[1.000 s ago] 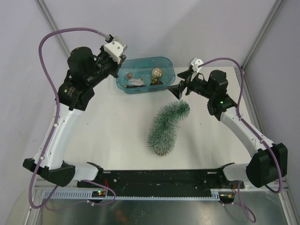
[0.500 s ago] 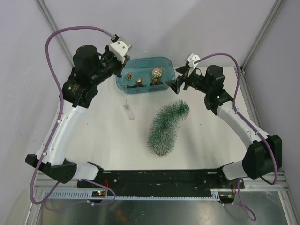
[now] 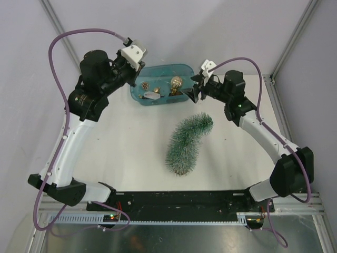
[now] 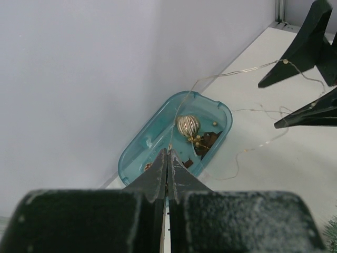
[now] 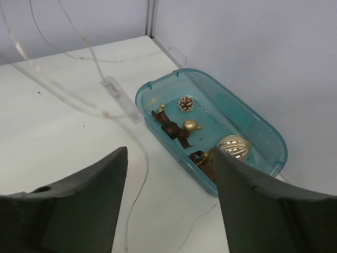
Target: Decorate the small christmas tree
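Observation:
The small christmas tree point(image 3: 185, 141) lies on its side mid-table, its wood base toward me. My left gripper point(image 3: 140, 81) point(image 4: 167, 153) hangs above the left end of the teal tub point(image 3: 163, 66) and is shut on a thin light-string wire point(image 4: 285, 61). The wire runs up toward the right gripper's fingers. A clear battery pack point(image 3: 152, 95) point(image 5: 121, 100) dangles from the wire over the tub. My right gripper point(image 3: 191, 94) point(image 5: 169, 153) is open and empty at the tub's right end. The tub holds a ribbed gold ball point(image 5: 234, 146).
The tub point(image 5: 263, 126) also holds a pinecone point(image 5: 186, 103), a small gold ball point(image 5: 191, 125) and brown ribbon bows point(image 5: 176, 130). Loose wire loops trail over the white table beside the tub. Grey walls stand close behind it.
The battery pack, which hung over the table half a second ago, has swung back above the tub. The right gripper moved left toward the tub and its jaws narrowed a little.

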Robot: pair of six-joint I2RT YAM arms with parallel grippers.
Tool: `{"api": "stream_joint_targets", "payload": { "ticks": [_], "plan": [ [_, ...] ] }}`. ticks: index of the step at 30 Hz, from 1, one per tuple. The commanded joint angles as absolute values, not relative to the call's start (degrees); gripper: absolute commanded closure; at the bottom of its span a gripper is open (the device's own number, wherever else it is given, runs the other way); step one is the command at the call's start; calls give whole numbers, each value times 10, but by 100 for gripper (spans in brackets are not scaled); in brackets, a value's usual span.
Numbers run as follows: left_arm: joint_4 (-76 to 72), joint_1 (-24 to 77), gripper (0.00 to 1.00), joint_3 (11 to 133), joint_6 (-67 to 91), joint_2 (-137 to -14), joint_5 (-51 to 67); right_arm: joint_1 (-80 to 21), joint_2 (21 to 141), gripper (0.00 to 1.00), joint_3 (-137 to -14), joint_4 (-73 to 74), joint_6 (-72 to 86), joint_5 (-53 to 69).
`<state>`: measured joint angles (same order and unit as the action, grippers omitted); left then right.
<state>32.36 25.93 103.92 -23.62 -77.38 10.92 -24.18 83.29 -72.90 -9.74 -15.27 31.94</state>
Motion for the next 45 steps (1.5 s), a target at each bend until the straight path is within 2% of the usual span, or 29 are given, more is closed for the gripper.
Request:
{"api": "stream_joint_targets", "payload": {
  "ticks": [1,2,5,6,8,14,22,25,32,45],
  "plan": [
    [318,265,100,1069,-243,-769,112,-241,846,42,-759,-84,-157,315],
    [319,265,100,1071,-243,-769,111,-239,848,51,-762,-81,-156,318],
    [320,265,100,1079,-243,-770,104,-237,853,86,-769,-69,-152,315],
    [321,265,100,1079,-244,-769,102,-236,852,93,-769,-67,-151,311],
    [320,266,100,1079,-245,-768,99,-231,848,98,-769,-65,-147,302],
    [320,265,100,1060,-249,-761,67,-190,815,100,-769,-66,-99,277],
    [315,254,100,1027,-232,-746,-48,-123,776,100,-735,-66,-36,126],
    [314,230,100,1021,-215,-743,-84,-90,761,100,-717,-71,2,105],
    [307,138,100,971,-176,-721,-50,-61,716,100,-687,-52,25,35],
    [239,73,100,862,-183,-678,-41,4,672,100,-678,28,60,-106]
  ]
}}
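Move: A strand of the light string already lies between the right hand's open fingers, within a centimetre or so of the hand point. That strand is some 23 cm to the right of the left hand, about 3 cm ahead and 11 cm below. From the right hand, the battery pack hangs about 19 cm left, 4 cm ahead. The teal bin is 16 cm ahead, 14 cm left and well below; the tree is 20 cm back, 5 cm left and lower. The right fingers shut on the light string while the hand dips a couple of centimetres, then it draws the strand about 27 cm to the right, away from the bin and the left hand, swinging clockwise some 60 degrees. The left hand, still pinching its own part of the string, then moves about 15 cm left and sinks roughly 6 cm, turning counter-clockwise. ##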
